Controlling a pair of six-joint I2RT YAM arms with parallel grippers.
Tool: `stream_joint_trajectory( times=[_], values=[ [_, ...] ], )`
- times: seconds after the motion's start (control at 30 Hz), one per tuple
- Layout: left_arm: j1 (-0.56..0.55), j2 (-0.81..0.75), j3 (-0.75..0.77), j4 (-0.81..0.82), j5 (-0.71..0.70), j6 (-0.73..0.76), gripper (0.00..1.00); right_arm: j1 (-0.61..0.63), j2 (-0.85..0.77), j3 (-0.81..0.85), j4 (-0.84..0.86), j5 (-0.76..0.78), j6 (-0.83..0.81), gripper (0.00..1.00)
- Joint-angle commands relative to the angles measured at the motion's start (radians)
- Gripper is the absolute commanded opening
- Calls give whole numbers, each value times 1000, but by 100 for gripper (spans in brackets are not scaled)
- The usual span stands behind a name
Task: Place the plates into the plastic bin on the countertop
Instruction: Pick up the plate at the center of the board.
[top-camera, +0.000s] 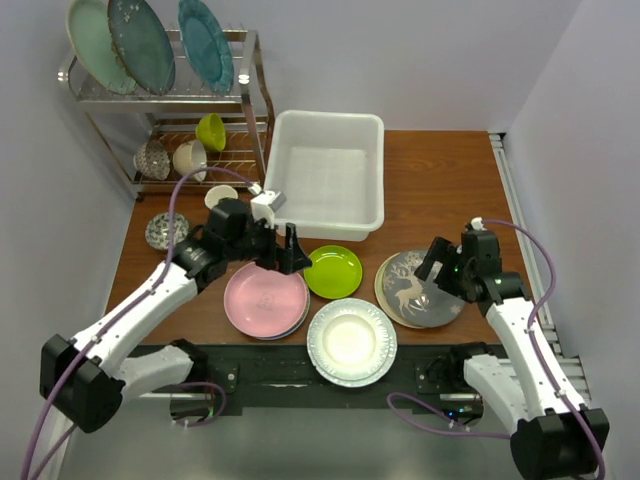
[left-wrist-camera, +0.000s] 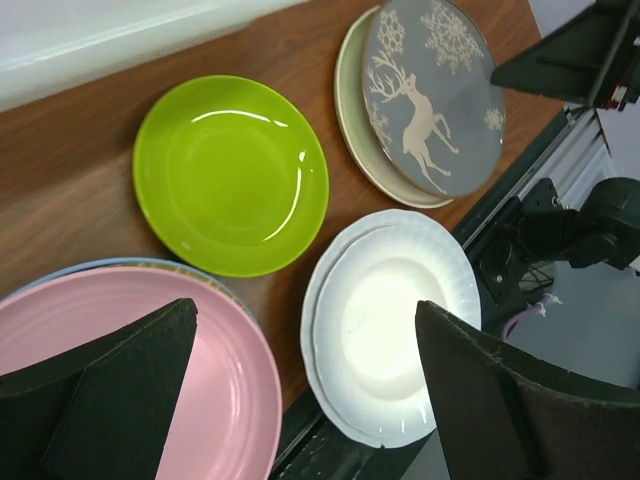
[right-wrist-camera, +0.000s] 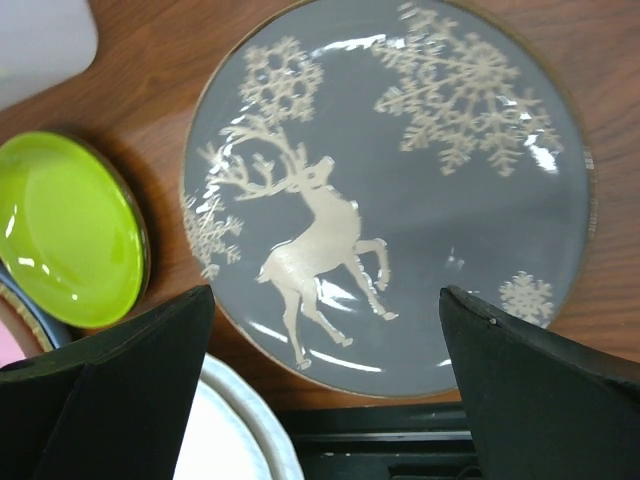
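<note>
The white plastic bin (top-camera: 325, 172) stands empty at the back middle of the wood countertop (top-camera: 440, 190). In front of it lie a pink plate (top-camera: 265, 299) on a blue one, a lime green plate (top-camera: 333, 271), a white fluted plate (top-camera: 351, 342) and a grey deer plate (top-camera: 422, 290) on a cream one. My left gripper (top-camera: 288, 255) is open and empty above the pink plate's far edge (left-wrist-camera: 180, 400). My right gripper (top-camera: 440, 262) is open and empty above the deer plate (right-wrist-camera: 385, 190).
A metal wire dish rack (top-camera: 165, 110) at the back left holds three large teal and pale green plates, bowls and a cup. A small white cup (top-camera: 220, 195) and a patterned dish (top-camera: 165, 230) sit in front of it. A metal rail (top-camera: 520, 215) runs along the right table edge.
</note>
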Motion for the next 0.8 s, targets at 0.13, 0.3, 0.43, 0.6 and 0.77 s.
stream_joint_trajectory(
  times=[0.13,0.3,0.43,0.6,0.77],
  values=[
    [-212,187,116,135,-112,-80,95,-232,75,41,11,-92,-45,99],
    [-298,309,228,167,-122,-100,95,-288,115,44,37,-102,-55,99],
    [-359,444,324,154,-141,-105,94,-316,127,35,59,-63,-81,99],
    [-390,569,432,121,-153,-138,92,-344,141,42,62,-46,-91,99],
    [-410,653,473,126,-165,-166,90,-347,147,33,73,-4,-88,99]
  ],
)
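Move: The grey deer plate's middle lies about 33 cm to the left hand's right, 2 cm ahead and 16 cm below it. The lime plate is 10 cm right and 6 cm ahead of that hand, the white plate 15 cm right and 11 cm back, and the pink plate 6 cm to its left, level with it. From the right hand, the grey plate is nearly straight below, some 9 cm down and 1 cm back; the white plate is 20 cm left and 12 cm back. The left hand heads for the grey plate's left side, sweeping about 18 cm to the right past the near side of the lime plate, sinking some 4 cm and turning clockwise about 10 degrees. Meanwhile the right hand shifts about 7 cm right towards that plate's right rim, dropping 2 to 3 cm and turning clockwise some 15 degrees. Both stay open, clear of the plates. ##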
